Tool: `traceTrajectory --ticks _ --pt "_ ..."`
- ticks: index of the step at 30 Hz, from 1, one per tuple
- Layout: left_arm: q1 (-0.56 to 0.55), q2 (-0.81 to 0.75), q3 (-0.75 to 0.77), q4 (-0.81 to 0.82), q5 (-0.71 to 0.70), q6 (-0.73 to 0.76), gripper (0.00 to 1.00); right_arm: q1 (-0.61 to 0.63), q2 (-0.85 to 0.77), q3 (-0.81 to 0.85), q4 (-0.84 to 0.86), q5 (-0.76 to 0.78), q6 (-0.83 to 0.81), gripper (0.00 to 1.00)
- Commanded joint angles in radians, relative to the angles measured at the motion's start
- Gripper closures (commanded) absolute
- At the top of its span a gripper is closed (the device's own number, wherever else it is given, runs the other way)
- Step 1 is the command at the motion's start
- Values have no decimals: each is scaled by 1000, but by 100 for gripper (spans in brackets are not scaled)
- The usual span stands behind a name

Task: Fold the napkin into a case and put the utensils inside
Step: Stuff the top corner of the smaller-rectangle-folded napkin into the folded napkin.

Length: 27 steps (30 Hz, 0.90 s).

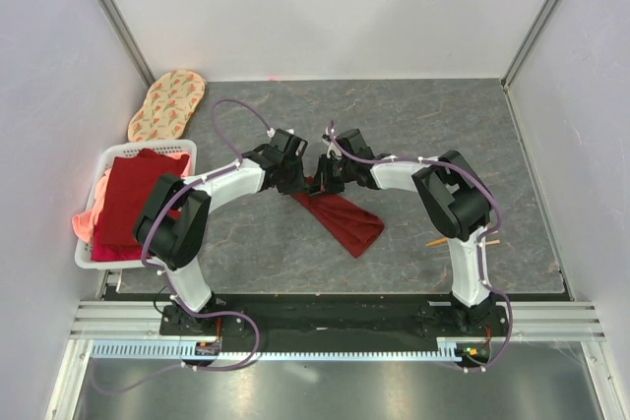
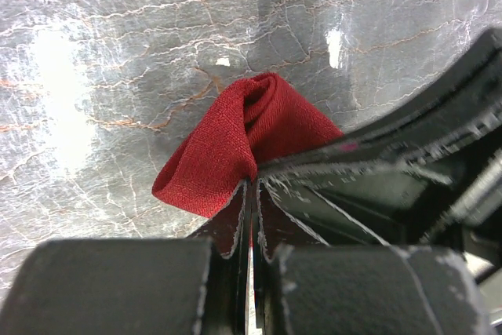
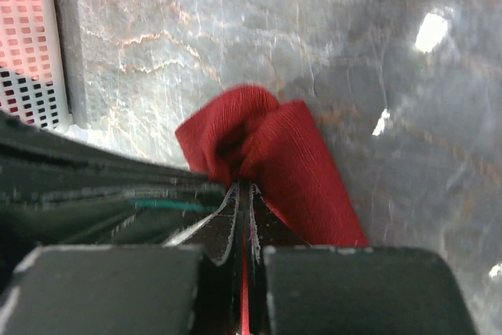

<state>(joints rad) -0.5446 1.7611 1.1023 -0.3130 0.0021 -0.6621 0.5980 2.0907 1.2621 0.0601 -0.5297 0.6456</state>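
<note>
The dark red napkin [image 1: 342, 217] lies bunched in a long strip on the grey table, its upper end lifted between both grippers. My left gripper [image 1: 296, 177] is shut on a fold of the napkin [image 2: 227, 147], with cloth bulging out ahead of the closed tips [image 2: 252, 183]. From the other side, my right gripper [image 1: 328, 176] is shut on the same end of the napkin [image 3: 286, 158], a red sliver showing between its jaws [image 3: 243, 187]. The two grippers nearly touch. An orange utensil [image 1: 436, 241] lies beside the right arm's base, partly hidden by the arm.
A white basket [image 1: 96, 249] at the left holds a stack of red and pink cloths [image 1: 123, 206]. An oval patterned mat [image 1: 167, 105] lies at the back left. White walls enclose the table on three sides. The basket's wall [image 3: 27, 37] shows in the right wrist view.
</note>
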Motion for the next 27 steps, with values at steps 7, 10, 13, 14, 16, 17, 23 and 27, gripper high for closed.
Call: traceTrajectory --ticks 7,10,13,14,16,17,23,27 --pt "3 -12 -9 45 29 -28 98 34 93 29 214 -36 213 100" --pt "6 1 -24 46 27 -34 98 33 135 56 176 -29 206 100" --pt "11 -3 -33 43 35 -33 98 19 72 10 156 -18 174 85" --pt "15 -14 -38 43 30 -33 98 13 36 -6 153 -16 169 84" --pt "20 -31 -41 43 22 -33 89 -4 8 -39 153 -29 164 79" --pt "20 -46 -41 42 18 -31 86 -9 -15 -46 146 -32 157 77" --pt "23 -178 -67 -3 -43 -40 64 -17 -49 -49 90 -13 108 65" --pt "41 -256 -153 6 -91 -88 70 -17 -49 -49 76 -12 86 63"
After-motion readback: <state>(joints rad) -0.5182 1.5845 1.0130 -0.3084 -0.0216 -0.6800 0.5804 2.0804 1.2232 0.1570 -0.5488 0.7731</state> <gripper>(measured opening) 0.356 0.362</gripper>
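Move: The left fingers are shut on the napkin's near flap. The fold opening lies about 1 cm to this hand's right and 1 cm ahead, just below the tips. The shut right fingertips are already in the cloth there, with the opening 2 cm to their left and level fore and aft. From the left hand, the rolled top edge is some 3 cm ahead and 2 cm right, and the napkin's free end about 13 cm back and 14 cm right. Leftward, the right hand pushes its shut fingertips about 2 cm into the fold, dipping and edging forward as the wrist tilts some 5–10 degrees. It then opens about a third and backs off rightward the same distance, rising 1.5 cm. The left hand keeps its hold, easing 1 cm left, then opens likewise and lifts about 3.5 cm off the flap, ending 2 cm left. ##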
